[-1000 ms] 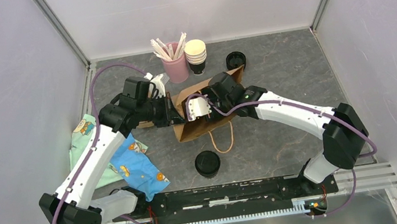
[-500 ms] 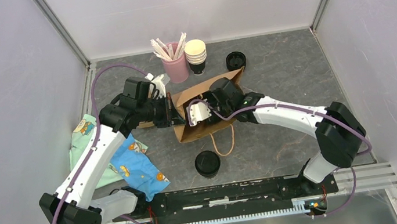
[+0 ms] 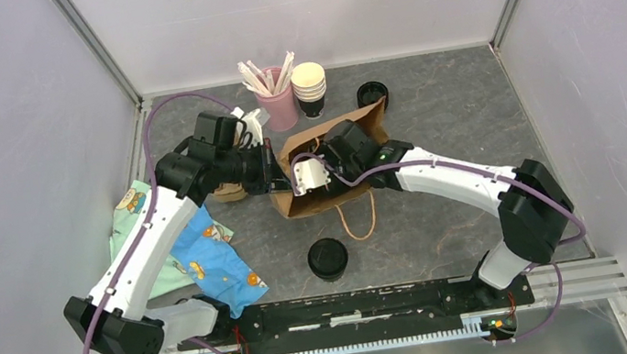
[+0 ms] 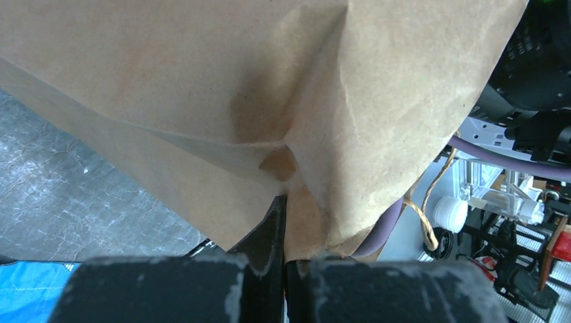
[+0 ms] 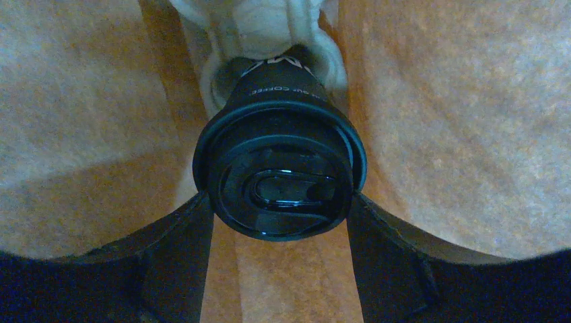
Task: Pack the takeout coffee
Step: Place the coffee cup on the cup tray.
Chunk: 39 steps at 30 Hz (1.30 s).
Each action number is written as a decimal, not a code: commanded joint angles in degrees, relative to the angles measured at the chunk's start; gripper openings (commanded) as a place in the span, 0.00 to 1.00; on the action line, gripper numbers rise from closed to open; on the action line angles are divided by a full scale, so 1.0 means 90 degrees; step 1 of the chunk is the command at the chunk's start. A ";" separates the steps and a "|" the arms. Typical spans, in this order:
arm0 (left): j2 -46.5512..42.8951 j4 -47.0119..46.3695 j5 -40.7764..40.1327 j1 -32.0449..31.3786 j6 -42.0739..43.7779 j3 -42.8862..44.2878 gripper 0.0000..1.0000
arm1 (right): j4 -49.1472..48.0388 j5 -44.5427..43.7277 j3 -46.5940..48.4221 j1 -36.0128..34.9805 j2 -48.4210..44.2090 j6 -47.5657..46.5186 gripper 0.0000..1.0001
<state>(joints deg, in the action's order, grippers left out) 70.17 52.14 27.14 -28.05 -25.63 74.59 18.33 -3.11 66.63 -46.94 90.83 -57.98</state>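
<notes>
The brown paper bag stands mid-table, mouth up. My left gripper is shut on a fold of the bag's paper edge; in the top view it sits at the bag's left end. The right wrist reaches into the bag's mouth, its fingers hidden there. In the right wrist view the takeout coffee, black cup with black lid, lies inside the bag, lid toward the camera. My right gripper is shut on it, a finger pressing each side of the lid.
At the back stand a pink cup of stirrers, a stack of lidless cups and a stack of black lids. Another black lidded cup stands near the front. Blue and green cloths lie at the left.
The right gripper has pushed a little further down into the bag. The left arm has shifted slightly up, drawing the bag's left end with it. Both grips are unchanged.
</notes>
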 commanded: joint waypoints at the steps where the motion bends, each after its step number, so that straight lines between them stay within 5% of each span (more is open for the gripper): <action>1: 0.0175 0.0332 0.0740 -0.0015 -0.0141 0.0562 0.02 | 0.1179 -0.0136 0.0665 -0.0101 -0.0221 0.0537 0.00; 13: 0.0859 0.0982 0.0808 0.0011 -0.0723 0.1462 0.02 | 0.3455 0.0243 0.1188 -0.0131 -0.0382 0.1799 0.00; 21: 0.1616 0.2086 -0.0712 0.0060 -0.0792 0.2744 0.02 | 0.3766 0.0522 0.1230 -0.0118 0.0042 0.2070 0.00; 29: 0.1936 0.2290 -0.0818 0.0060 -0.0796 0.3288 0.06 | 0.4000 0.0581 0.1575 0.0089 0.0631 0.2047 0.00; 39: 0.2194 0.2299 -0.1008 0.0060 -0.0642 0.3414 0.05 | 0.3175 0.0706 0.0472 0.0451 0.0965 0.1947 0.00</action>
<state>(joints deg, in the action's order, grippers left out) 89.03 73.23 19.00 -27.68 -30.63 102.61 46.89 2.17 77.43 -44.10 94.04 -40.97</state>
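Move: The cup tray, in the bottom of the leaning paper bag, is roughly 3 cm ahead of the right hand, 7 cm to its left and 9 cm below; that hand already grips the lidded cup. The paper-cup stack stands some 16 cm ahead and 7 cm left, the other lidded coffee about 23 cm back and 9 cm left, both roughly 9 cm lower. From the left hand, which pinches the bag's rim, the tray lies about 13 cm ahead, 12 cm right and 19 cm below. Still gripping the lidded cup inside the bag, the right hand draws it back about 7 cm and 4 cm to the right, tipping down some 25 degrees, then eases 2 cm forward while sinking over the tray. The left keeps its pinch on the bag's left rim, lifting it about 2 cm, then carrying it forward some 4 cm. ##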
